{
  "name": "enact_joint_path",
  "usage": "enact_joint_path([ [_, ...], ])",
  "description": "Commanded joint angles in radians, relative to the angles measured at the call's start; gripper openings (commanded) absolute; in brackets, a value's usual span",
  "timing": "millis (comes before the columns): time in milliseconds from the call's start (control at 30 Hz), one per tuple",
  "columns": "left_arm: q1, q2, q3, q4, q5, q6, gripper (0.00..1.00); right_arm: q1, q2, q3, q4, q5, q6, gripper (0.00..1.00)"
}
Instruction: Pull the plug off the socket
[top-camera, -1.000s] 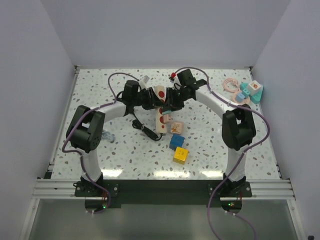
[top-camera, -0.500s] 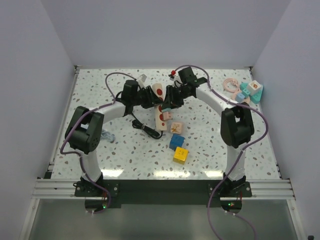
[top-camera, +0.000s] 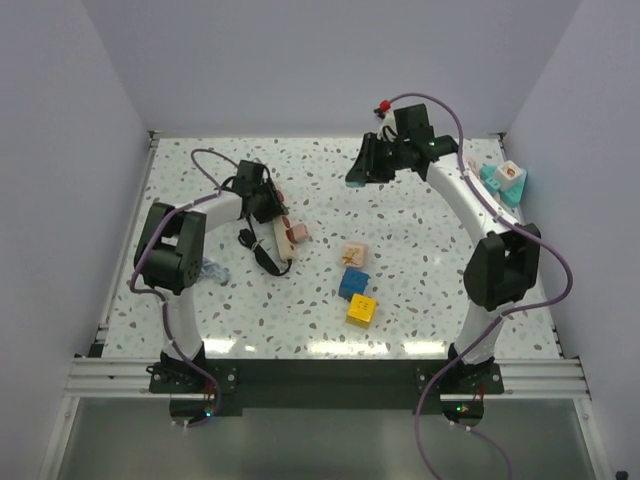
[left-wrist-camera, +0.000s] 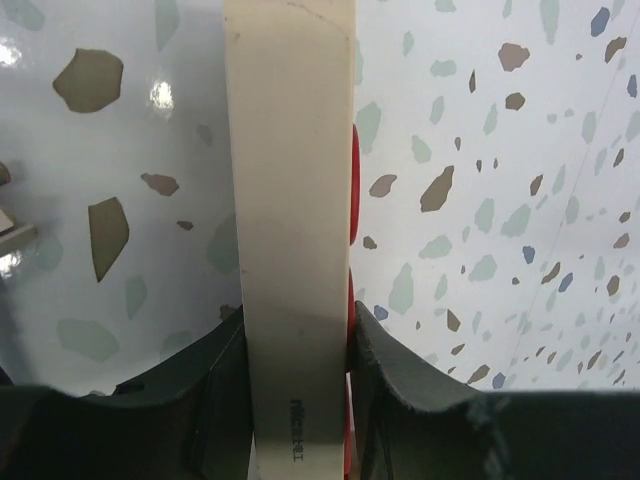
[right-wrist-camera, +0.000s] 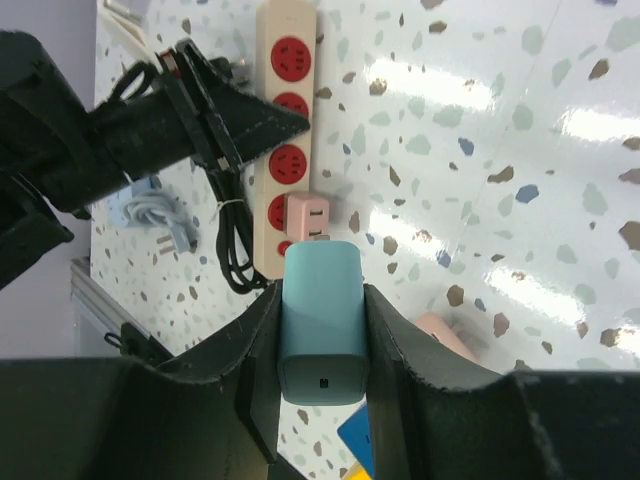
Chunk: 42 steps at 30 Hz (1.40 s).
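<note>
The socket (left-wrist-camera: 295, 200), a long cream power strip with red outlet faces, lies left of centre on the speckled table (top-camera: 283, 236). My left gripper (left-wrist-camera: 297, 330) is shut on its outlet face and its back near one end. My right gripper (right-wrist-camera: 320, 292) is shut on a teal block-shaped plug (right-wrist-camera: 320, 330). It holds the plug high above the table toward the back (top-camera: 360, 168), well clear of the socket (right-wrist-camera: 285, 110). A small pink adapter (right-wrist-camera: 307, 215) sits in one outlet. The strip's own black cord (right-wrist-camera: 232, 240) lies bundled along its left side.
Toward the front of the table stand a wooden cube (top-camera: 353, 255), a blue cube (top-camera: 353, 283) and a yellow cube (top-camera: 362, 310). Teal toy blocks (top-camera: 505, 182) sit at the back right. A pale bundled cable (top-camera: 212, 270) lies near the left arm.
My right gripper has pulled the teal plug away from the strip, up and toward the back right. My left gripper has drawn the strip leftward and laid it down.
</note>
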Motion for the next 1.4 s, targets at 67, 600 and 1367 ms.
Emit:
enact_joint_path([
  [67, -0.006, -0.081, -0.046, 0.031, -0.033, 0.075, 0.00, -0.008, 0.009, 0.076, -0.106, 0.049, -0.041, 0.00],
  [600, -0.006, -0.170, -0.057, 0.151, 0.269, 0.135, 0.00, -0.014, 0.149, -0.225, 0.077, -0.004, -0.007, 0.00],
  [1367, -0.019, -0.173, -0.117, 0.189, 0.294, 0.127, 0.00, 0.046, -0.020, -0.383, 0.022, 0.068, 0.022, 0.99],
])
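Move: The right hand holds the teal plug high above the table. The loose salmon plug lies some 11 cm back, 0 cm sideways and roughly 18 cm below; the blue plug is about 6 cm farther back in line with it, and the yellow plug about 24 cm back and 2 cm right of the hand. The power strip's middle is roughly 18 cm left and 3 cm back. From the left hand, gripping that strip, the salmon plug lies about 14 cm back and 20 cm right, about level. Steeply down some 18 cm and slightly back, the right hand carries the teal plug from the air to the table, its fingers tipping about 25 degrees steeper. It then draws back another 5 cm or so at table height, pushing the plug against the salmon one, and opens wide. The left keeps gripping the strip, easing back, right and up. ##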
